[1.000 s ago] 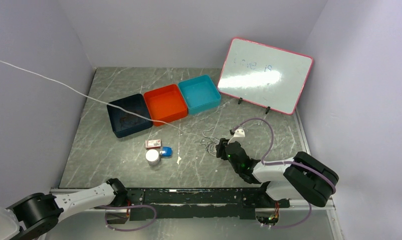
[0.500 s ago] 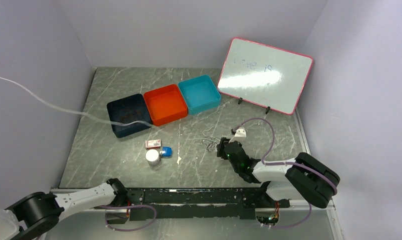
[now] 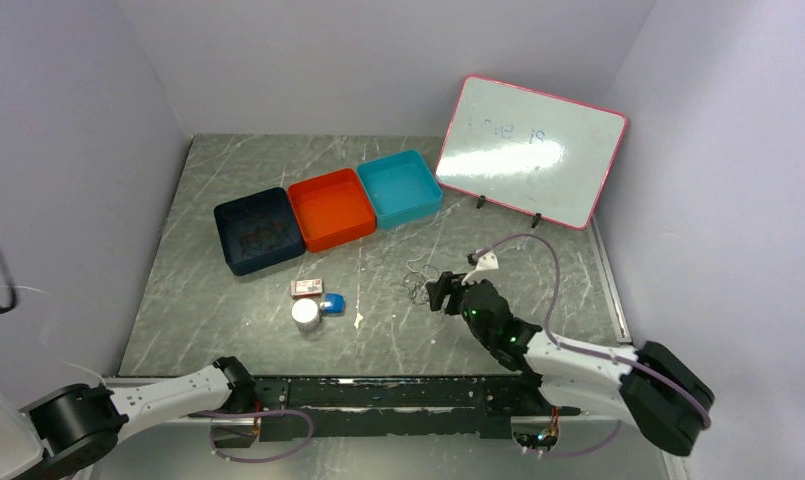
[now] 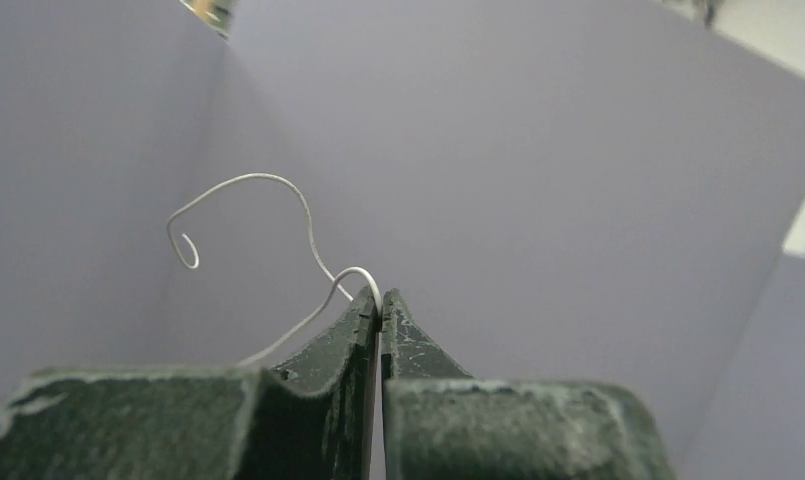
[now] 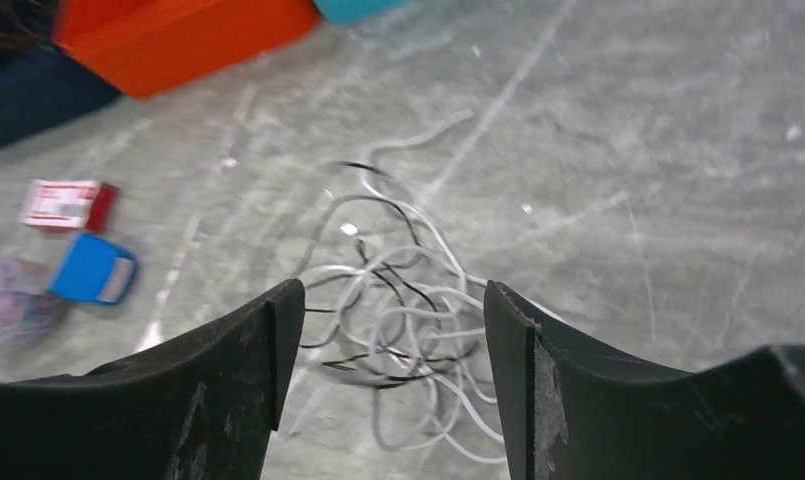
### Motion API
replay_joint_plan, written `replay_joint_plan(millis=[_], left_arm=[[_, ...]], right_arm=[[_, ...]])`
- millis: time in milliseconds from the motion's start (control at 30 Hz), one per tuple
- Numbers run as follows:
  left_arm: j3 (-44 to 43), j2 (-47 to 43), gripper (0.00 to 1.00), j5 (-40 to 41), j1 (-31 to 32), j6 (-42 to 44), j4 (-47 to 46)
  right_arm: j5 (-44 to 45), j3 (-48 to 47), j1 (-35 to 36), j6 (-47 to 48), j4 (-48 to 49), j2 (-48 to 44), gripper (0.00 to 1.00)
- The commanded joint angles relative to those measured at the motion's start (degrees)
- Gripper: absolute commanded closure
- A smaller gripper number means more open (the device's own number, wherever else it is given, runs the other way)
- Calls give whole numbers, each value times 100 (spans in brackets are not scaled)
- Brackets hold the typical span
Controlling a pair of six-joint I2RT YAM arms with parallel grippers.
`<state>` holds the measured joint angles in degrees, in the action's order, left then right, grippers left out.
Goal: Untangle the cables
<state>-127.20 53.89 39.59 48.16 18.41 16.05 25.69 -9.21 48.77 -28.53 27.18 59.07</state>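
A loose tangle of thin white and black cables (image 3: 418,283) lies on the marbled table, right of centre. In the right wrist view the cables (image 5: 403,285) sit on the table just beyond and between my fingers. My right gripper (image 3: 440,293) (image 5: 390,300) is open at the tangle's right side, with nothing held. In the left wrist view my left gripper (image 4: 380,300) is shut on a thin white cable (image 4: 278,185), which curls up free in front of the lilac wall. In the top view my left gripper is outside the picture.
A navy tray (image 3: 263,262), an orange tray (image 3: 331,208) and a teal tray (image 3: 399,187) stand in a row at the back. A whiteboard (image 3: 531,150) leans at the back right. A small red-and-white box (image 3: 307,288), a blue item (image 3: 332,304) and a white round container (image 3: 305,314) lie left of the tangle.
The white cable that ran from the left wall to the tangle has been drawn off leftward, to the left edge of the top view. My right gripper has opened wider and has risen a little.
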Motion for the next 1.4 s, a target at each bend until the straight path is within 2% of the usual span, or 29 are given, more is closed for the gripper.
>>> replay_joint_plan(millis=[0,167,267,367,533,633,867,1067,1367], left_arm=[[487,74,93,-567,36,-1046,852],[425,297,93,-867,35,-1339,1135],[205,475,93,-1008,35,-1428,1361],[157,551,93,-1147,35,-1530,1482],[191,647,93,-1491,36,-1703,1584],[157,764,93,-1729,35,-1772,1658],[131,985,93,-2057,35,-1887,1758],[325,933,93,-2099,38,-1984,1692],[322,923,93,-2214,40,-2099,1727]], right_arm=[[-518,-99,5,450,-585,-1027,30],[-624,-745,13,485,-2198,-2012,27],[-708,-1246,17,501,-3198,-2197,25],[-1062,-1481,17,710,-3481,-2463,25],[-2074,-1188,14,1425,-2321,-2965,26],[-2551,-1042,16,1866,-1212,-2767,26],[-3264,-1325,11,2770,383,-1226,26],[-4684,-1643,11,2840,2129,294,26],[-5495,-2701,87,2626,3413,2284,29]])
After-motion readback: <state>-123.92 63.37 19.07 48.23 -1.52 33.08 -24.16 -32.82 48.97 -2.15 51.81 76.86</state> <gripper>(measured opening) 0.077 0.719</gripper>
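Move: My left hand already holds the white cable, high up: the white cup lies about 10 cm ahead of it, 20 to its right and some 70 below, with the matchbox 6 cm beyond the cup. From my right hand the cup is some 27 cm left and 3 back, the blue block 21 left and 1 back, and the cable pile just ahead, about 3 cm out, 2 left and 6 below. I lift my open, empty right hand some 14 cm clear of the cable pile, then swing it about 18 cm left towards the cup, still edging up, turning its fingers from forward to nearly level and pointing left. Meanwhile my left hand keeps its pinch on the white cable and carries it some 18 cm right, a little forward and down, turning clockwise about 25 degrees. ##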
